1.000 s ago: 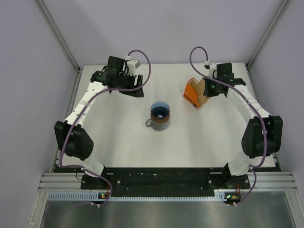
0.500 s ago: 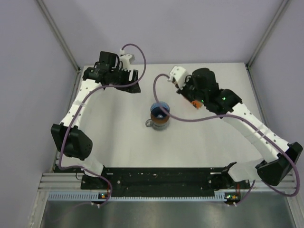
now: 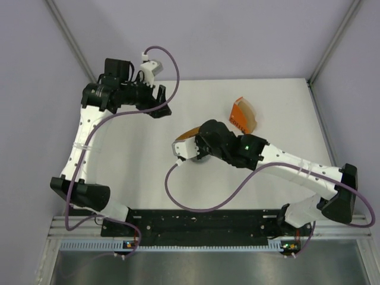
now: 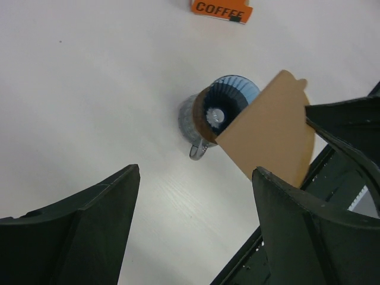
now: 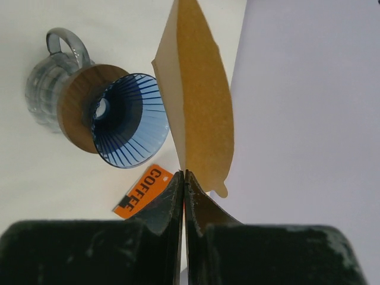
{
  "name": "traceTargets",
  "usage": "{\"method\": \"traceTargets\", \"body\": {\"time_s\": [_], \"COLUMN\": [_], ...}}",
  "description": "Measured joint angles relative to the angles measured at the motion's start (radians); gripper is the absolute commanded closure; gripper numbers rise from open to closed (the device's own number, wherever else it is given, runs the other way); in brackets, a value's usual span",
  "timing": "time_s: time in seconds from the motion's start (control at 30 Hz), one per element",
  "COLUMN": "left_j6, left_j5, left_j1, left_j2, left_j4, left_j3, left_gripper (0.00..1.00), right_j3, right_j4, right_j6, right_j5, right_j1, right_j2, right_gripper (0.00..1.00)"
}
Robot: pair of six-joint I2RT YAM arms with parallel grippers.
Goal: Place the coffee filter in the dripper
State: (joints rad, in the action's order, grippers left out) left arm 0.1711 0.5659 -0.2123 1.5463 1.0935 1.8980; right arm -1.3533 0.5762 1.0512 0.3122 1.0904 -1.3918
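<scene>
The coffee filter (image 5: 199, 95) is a tan paper cone pinched at its edge by my shut right gripper (image 5: 184, 173). It hangs in the air just beside and above the blue ribbed dripper (image 5: 127, 124). The dripper sits on a brown ring on a grey handled cup (image 5: 44, 95). In the left wrist view the filter (image 4: 270, 136) partly overlaps the dripper's mouth (image 4: 228, 102). In the top view the right gripper (image 3: 195, 139) holds the filter (image 3: 190, 132) at the table's middle, and the arm hides the dripper. My left gripper (image 3: 157, 102) is open and empty at the back left, raised.
The orange packet of filters (image 3: 242, 117) marked COFFEE stands at the back right; it also shows in the left wrist view (image 4: 221, 9). The right arm stretches across the table's middle. Grey walls enclose the table on three sides.
My right arm has swung from the orange packet to the table's middle, carrying the filter over the dripper. My left arm has risen.
</scene>
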Motion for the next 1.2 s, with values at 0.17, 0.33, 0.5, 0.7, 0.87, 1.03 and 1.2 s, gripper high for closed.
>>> {"method": "traceTargets", "body": {"time_s": [0.17,0.33,0.5,0.7,0.87,1.03,1.2], "left_j6": [0.02,0.023,0.031,0.039,0.027,0.015,-0.005], "left_j5": [0.005,-0.018,-0.054,-0.127,-0.216,-0.23,-0.262], "left_j1": [-0.125,-0.229,-0.291,-0.321,-0.32,-0.319,-0.319], "left_j2": [-0.03,-0.014,0.027,0.054,0.067,0.067,0.08], "left_j4": [0.022,0.029,0.029,0.025,0.006,-0.006,-0.025], "left_j3": [-0.011,-0.048,-0.085,-0.114,-0.124,-0.128,-0.142], "left_gripper": [0.18,0.25,0.33,0.68,0.8,1.0,1.0], "right_j3": [0.0,0.0,0.0,0.0,0.004,0.024,0.06], "right_j4": [-0.003,-0.005,-0.005,-0.003,-0.005,-0.005,-0.015], "right_j6": [0.069,0.101,0.109,0.109,0.108,0.1,0.077], "right_j5": [0.023,0.028,0.034,0.043,0.046,0.045,0.046], "right_j1": [0.015,0.046,0.053,0.053,0.053,0.053,0.053], "right_j2": [-0.008,-0.012,-0.018,-0.028,-0.028,-0.028,-0.027], "right_gripper": [1.0,1.0,1.0,1.0,1.0,1.0,0.69]}}
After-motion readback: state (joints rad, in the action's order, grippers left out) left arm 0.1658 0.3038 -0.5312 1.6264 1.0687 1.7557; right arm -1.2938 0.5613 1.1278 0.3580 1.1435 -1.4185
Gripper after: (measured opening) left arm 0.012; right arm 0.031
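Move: Off to the left hand's right by about 11 cm, 5 cm nearer the base and 7 cm lower, is the coffee filter, held in the right hand with its middle about 4 cm left of and 2 cm beyond that hand's point, 1 cm lower. The dripper waits 5 cm ahead of the right hand, level sideways and 13 cm below, on the carafe, 8 cm lower still. The coffee box stands some 15 cm ahead and 17 cm right of the right hand, 20 cm down. Swinging right and back towards the filter, then sinking about 9 cm in all, the left hand eases some 3 cm forward again as its wide-open fingers shut and pinch the filter's free edge. The right hand keeps its grip, holding nearly still before dipping about 3 cm towards the dripper. ##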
